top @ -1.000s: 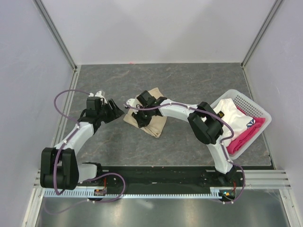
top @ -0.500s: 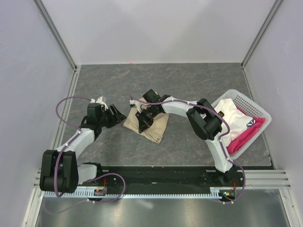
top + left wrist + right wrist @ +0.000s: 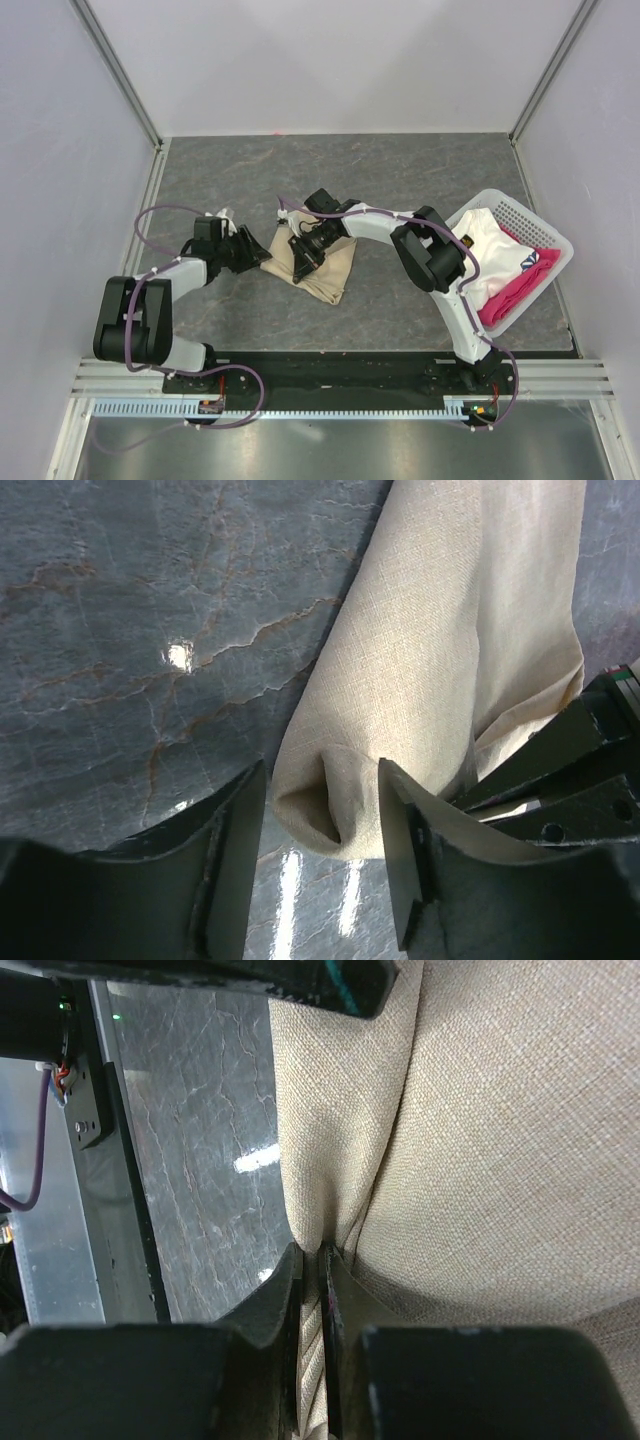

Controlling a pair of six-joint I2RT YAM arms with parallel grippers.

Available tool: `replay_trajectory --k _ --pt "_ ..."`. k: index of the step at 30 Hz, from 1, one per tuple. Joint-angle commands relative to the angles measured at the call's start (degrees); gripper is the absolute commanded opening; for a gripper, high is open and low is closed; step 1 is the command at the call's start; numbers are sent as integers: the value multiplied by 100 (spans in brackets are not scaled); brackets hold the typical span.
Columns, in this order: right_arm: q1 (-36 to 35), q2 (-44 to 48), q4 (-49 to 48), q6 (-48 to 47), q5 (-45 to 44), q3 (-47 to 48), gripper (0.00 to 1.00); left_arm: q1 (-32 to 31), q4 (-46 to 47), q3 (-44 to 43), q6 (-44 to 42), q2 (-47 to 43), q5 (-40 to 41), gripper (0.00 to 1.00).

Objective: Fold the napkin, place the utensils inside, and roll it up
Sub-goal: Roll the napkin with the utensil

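The beige napkin (image 3: 330, 268) lies on the grey table still broad, with only its near edge folded over. My right gripper (image 3: 303, 260) is on its left part, shut on a fold of the cloth (image 3: 330, 1200); its jaws (image 3: 318, 1252) pinch that fold tight. My left gripper (image 3: 262, 255) is at the folded edge's left end. In the left wrist view the folded edge (image 3: 450, 660) has its end between the left gripper's (image 3: 320, 772) open fingers, with a gap to the left finger. The utensils are hidden from every view.
A white basket (image 3: 548, 232) stands at the right edge of the table, holding a white cloth (image 3: 490, 240) and a pink-red cloth (image 3: 510, 290). The right arm's links pass over the table between basket and napkin. Grey walls enclose the table.
The left gripper has moved right, up to the folded edge's end, and has narrowed somewhat. The right gripper and the napkin have shifted slightly toward the near edge.
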State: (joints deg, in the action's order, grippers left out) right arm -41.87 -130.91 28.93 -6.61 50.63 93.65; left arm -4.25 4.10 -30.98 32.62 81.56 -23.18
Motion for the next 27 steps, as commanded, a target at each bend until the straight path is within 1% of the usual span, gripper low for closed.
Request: replay_trajectory --k 1,3,4,6,7,9,10,13,14,15,16,18,19,21,22,23,25,26,27 --pt "12 -365 350 -174 -300 -57 11 -14 -32 -259 60 298 -292 44" --pt "29 -374 350 -174 -282 -31 11 -41 -76 -294 60 404 -363 37" --pt "21 -391 342 -165 -282 -13 11 -58 -102 -303 43 457 -380 29" --pt "29 -409 368 -121 -299 48 11 -76 -120 -303 34 554 -389 21" --pt "29 -391 377 -104 -299 75 11 -76 -128 -312 34 589 -380 13" --pt "29 -260 377 -33 -387 110 13 -76 -172 -356 16 624 -337 4" --pt "38 -181 368 -33 -431 101 15 -76 -190 -399 -1 642 -319 2" --pt "38 179 333 -33 -737 57 30 -76 -322 -505 -19 695 -362 2" --pt "30 276 324 -33 -826 5 41 -76 -357 -514 -10 695 -354 2" --pt "29 494 298 -16 -888 -22 46 -76 -374 -514 -1 660 -354 2" --pt "38 610 254 -7 -1010 -109 56 -76 -375 -523 -1 651 -337 2" --pt "21 1004 140 37 -1204 -241 60 -76 -611 -567 -1 642 -284 2" --pt "-5 1145 96 28 -1553 -389 63 -76 -655 -610 -10 651 -240 2" --pt "-119 1610 -53 2 -2002 -601 65 -76 -691 -637 -10 686 -213 2" --pt "-259 1769 -115 -24 -2222 -846 66 -67 -726 -681 -1 721 -239 2" --pt "-365 1928 -185 -42 -2703 -978 66 -67 -744 -707 -1 756 -266 2" --pt "-681 2367 -405 -33 -3136 -1381 68 -67 -788 -786 -10 835 -301 2" --pt "-804 2482 -423 -42 -3591 -1497 68 -67 -805 -804 -19 835 -301 2" --pt "-1014 2692 -527 -33 -3822 -1611 68 -67 -823 -830 -19 853 -293 2"
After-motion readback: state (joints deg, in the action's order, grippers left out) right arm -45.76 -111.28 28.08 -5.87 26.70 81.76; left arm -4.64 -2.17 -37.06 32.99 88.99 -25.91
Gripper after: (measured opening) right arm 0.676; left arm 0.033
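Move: The left hand's open fingers straddle the left end of the rolled napkin edge, which lies about 1 cm to its right and 2 cm below it. The right fingers already pinch that near edge. From the right hand, the roll's right end lies some 8 cm to the right, 5 cm back and 1 cm lower; the middle of the napkin's flat part is roughly 7 cm ahead and 7 cm to the right. Down by only 1 to 2 cm, drifting about 1 cm right, the left hand sinks as its fingers close and pinch the napkin roll's left end, then stays there and keeps its grip. The right hand first holds still, then opens, lets go of the rolled edge and rises about 5 cm while shifting some 3 cm right along the roll, its fingers swinging to point more steeply down. ##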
